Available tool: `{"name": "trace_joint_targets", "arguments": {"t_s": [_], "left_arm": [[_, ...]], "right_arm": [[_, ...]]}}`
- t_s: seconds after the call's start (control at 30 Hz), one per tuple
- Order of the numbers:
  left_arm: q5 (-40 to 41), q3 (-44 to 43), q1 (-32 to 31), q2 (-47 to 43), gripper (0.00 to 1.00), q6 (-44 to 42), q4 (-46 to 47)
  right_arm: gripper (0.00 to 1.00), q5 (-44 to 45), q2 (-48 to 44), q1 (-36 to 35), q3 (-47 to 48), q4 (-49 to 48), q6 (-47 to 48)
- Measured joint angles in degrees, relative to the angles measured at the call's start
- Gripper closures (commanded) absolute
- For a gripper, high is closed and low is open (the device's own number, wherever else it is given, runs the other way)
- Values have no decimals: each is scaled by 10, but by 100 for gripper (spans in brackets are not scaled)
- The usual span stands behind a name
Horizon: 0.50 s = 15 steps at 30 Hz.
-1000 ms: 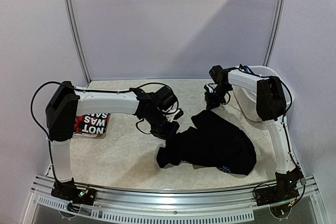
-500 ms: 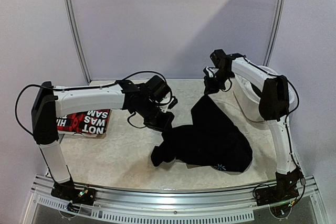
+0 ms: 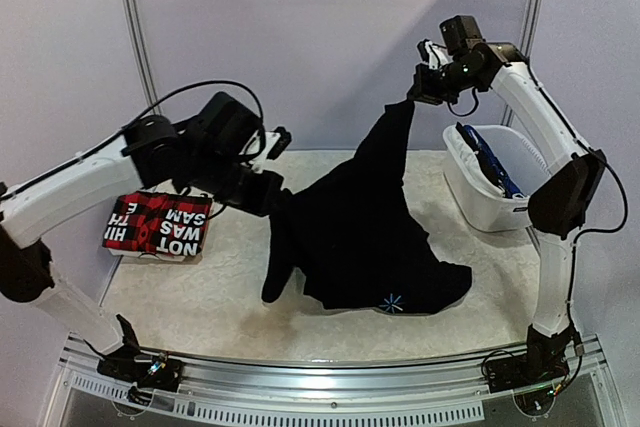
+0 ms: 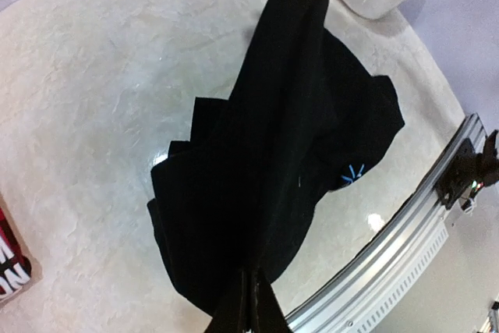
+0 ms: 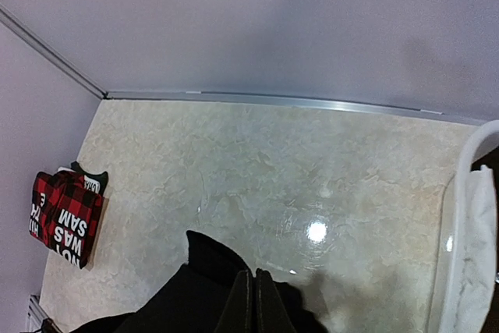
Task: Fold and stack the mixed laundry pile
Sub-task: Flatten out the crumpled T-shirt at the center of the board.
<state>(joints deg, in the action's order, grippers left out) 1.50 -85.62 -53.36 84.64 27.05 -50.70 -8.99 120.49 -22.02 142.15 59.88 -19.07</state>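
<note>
The plain black garment (image 3: 355, 232) hangs stretched between my two grippers, its lower part with a small blue mark resting on the table. My left gripper (image 3: 280, 197) is shut on its left edge; in the left wrist view the shut fingertips (image 4: 251, 302) pinch the black cloth (image 4: 265, 154). High at the back right, my right gripper (image 3: 413, 97) is shut on the garment's top corner, and the right wrist view shows that gripper (image 5: 255, 286) clamped on black fabric (image 5: 179, 294). A folded red-black plaid garment (image 3: 155, 225) with white lettering lies at the left.
A white plastic basket (image 3: 480, 197) stands at the right with blue cloth (image 3: 490, 162) inside. The metal rail (image 4: 405, 247) runs along the table's near edge. The red-black plaid garment (image 5: 69, 220) lies by the left wall.
Both arms have risen with the black garment. The right gripper climbed high toward the back wall, the left moved up and left, and the cloth now hangs spread between them.
</note>
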Motion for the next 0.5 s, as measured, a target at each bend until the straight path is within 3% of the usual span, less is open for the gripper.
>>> {"name": "trace_joint_targets", "arguments": {"t_s": [0.2, 0.33, 0.4, 0.5], "left_arm": [[28, 219, -54, -150, 95, 48, 46], [33, 318, -77, -175, 47, 103, 50], [33, 339, -80, -180, 32, 120, 44], [44, 336, -80, -179, 18, 135, 45]], "right_arm": [[100, 40, -111, 0, -99, 28, -2], [100, 49, -174, -2, -221, 18, -7], [100, 50, -196, 7, -275, 2, -10], [100, 55, -219, 16, -336, -8, -11]]}}
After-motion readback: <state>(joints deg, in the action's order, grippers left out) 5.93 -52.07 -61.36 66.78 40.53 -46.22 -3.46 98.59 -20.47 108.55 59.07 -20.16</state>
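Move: Both hands already hold the black T-shirt up. The left hand is to take its edge to the bare board about 5 cm back, 7 cm left and 25 cm below; the shirt's body lies level, some 20 cm to its right and 23 cm below, and the folded pile 13 cm ahead and 28 cm left, 23 cm below. From the right hand the shirt's body is about 26 cm back, 8 cm left and 30 cm below, the basket level, 16 cm right and 28 cm below. The left hand swings its edge of the T-shirt down about 12 cm, back some 9 and left some 7 towards the bare near-left board, then opens its fingers and lets go of the cloth as it slows. Meanwhile the right hand keeps its pinch on the far corner and draws it back about 8 cm and to the right, first rising a little and then sinking below where it began, its fingers tipping slightly further down. ##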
